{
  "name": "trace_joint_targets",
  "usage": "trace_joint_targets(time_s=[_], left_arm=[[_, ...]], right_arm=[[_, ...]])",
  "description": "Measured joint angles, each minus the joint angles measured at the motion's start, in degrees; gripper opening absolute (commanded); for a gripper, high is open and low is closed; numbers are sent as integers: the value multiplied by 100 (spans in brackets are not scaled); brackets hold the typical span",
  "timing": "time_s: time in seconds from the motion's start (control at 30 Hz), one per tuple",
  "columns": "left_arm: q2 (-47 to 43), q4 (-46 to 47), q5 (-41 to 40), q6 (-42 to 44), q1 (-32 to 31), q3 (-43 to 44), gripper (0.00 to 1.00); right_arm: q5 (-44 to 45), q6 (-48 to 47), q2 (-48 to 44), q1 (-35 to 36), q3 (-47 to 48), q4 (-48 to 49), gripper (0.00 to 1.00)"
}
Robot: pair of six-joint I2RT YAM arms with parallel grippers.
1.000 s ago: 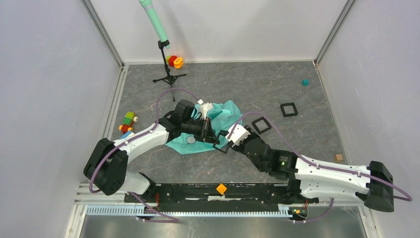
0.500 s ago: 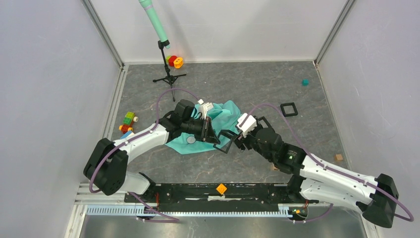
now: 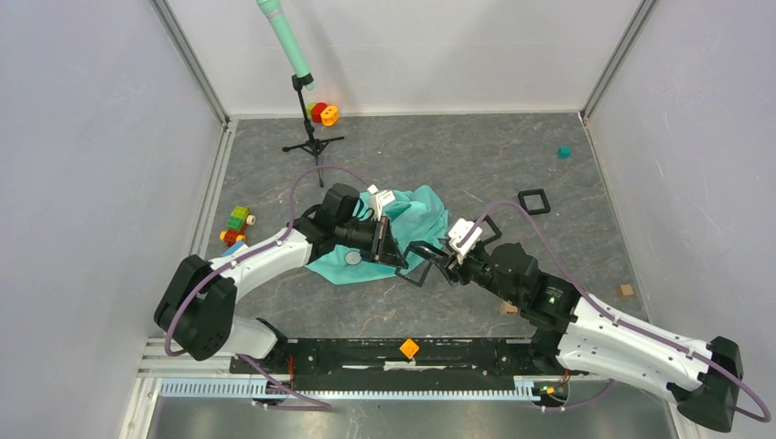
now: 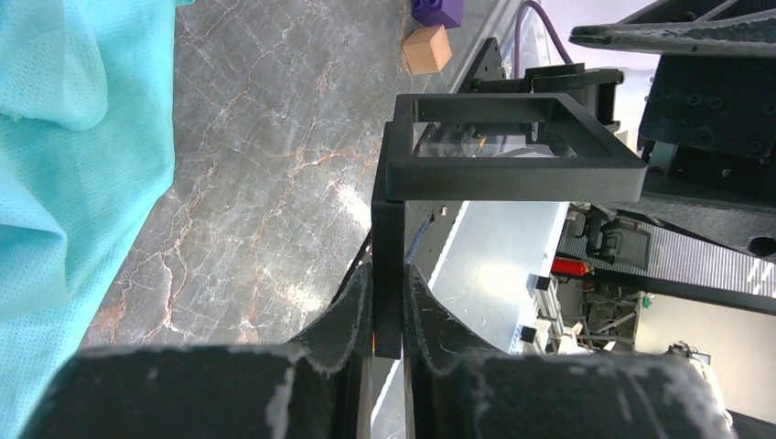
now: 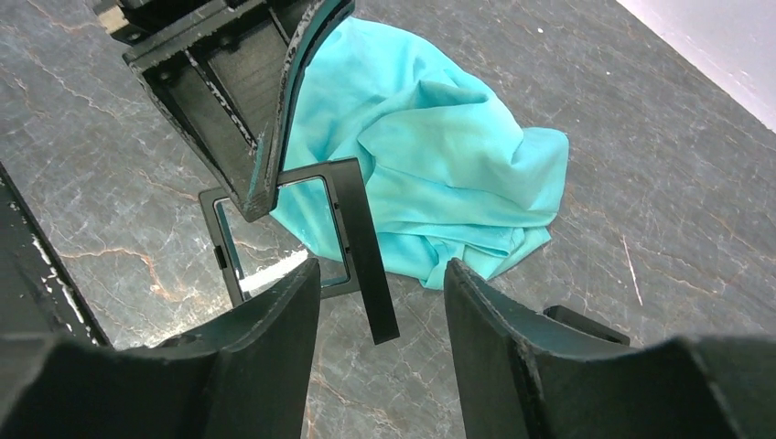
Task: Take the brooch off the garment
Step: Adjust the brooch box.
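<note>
The turquoise garment (image 3: 416, 215) lies crumpled mid-table and also fills the back of the right wrist view (image 5: 439, 165). A small round grey disc (image 3: 352, 258), apparently the brooch, sits on its near-left part. My left gripper (image 3: 395, 258) reaches over the cloth and is shut on one bar of a black square frame (image 3: 416, 267). The left wrist view shows its jaws (image 4: 389, 302) pinching that frame (image 4: 512, 169). My right gripper (image 5: 380, 306) is open. The frame's free bar (image 5: 366, 247) hangs between its fingers without touching them.
Two more black square frames (image 3: 533, 201) (image 3: 488, 229) lie right of the garment. A tripod stand (image 3: 309, 137) with a teal pole, red and orange toys (image 3: 323, 113), coloured blocks (image 3: 236, 224), a teal cube (image 3: 564, 152) and a wooden cube (image 3: 625, 291) dot the table.
My right hand has turned a little, and its jaws still face the held frame from the right. The left arm and the frame have stayed put.
</note>
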Motion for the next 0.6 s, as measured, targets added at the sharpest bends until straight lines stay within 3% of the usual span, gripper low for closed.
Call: trace_joint_targets(time_s=[0.47,0.6], left_arm=[[-59,-162,2,4,0,0,14],[-76,-195,-2,11,0,0,14]], right_arm=[[-66,15,166,0,-2,-31,35],[-81,20,192,0,-2,-52,37]])
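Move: The open black brooch box, which the left fingers already hold by one half, lies from the right hand about 5 cm to the left, 2 cm back and some 4 cm lower. On the table, roughly 18 cm below the right hand, the crumpled garment lies about 13 cm left and 5 cm ahead, and an empty black frame 13 cm right and 6 cm ahead. From the left hand, the box's middle is about 3 cm right and 2 cm back, at the same height. Downward, after a tiny lift, the right hand sinks about 1.5 cm towards the box's free half, which stands edge-on before its fingers. Meanwhile those fingers close from a wide gap to a little over half of it, still open around that edge; contact can't be made out. The left hand stays put and keeps its pinch on the other half. ##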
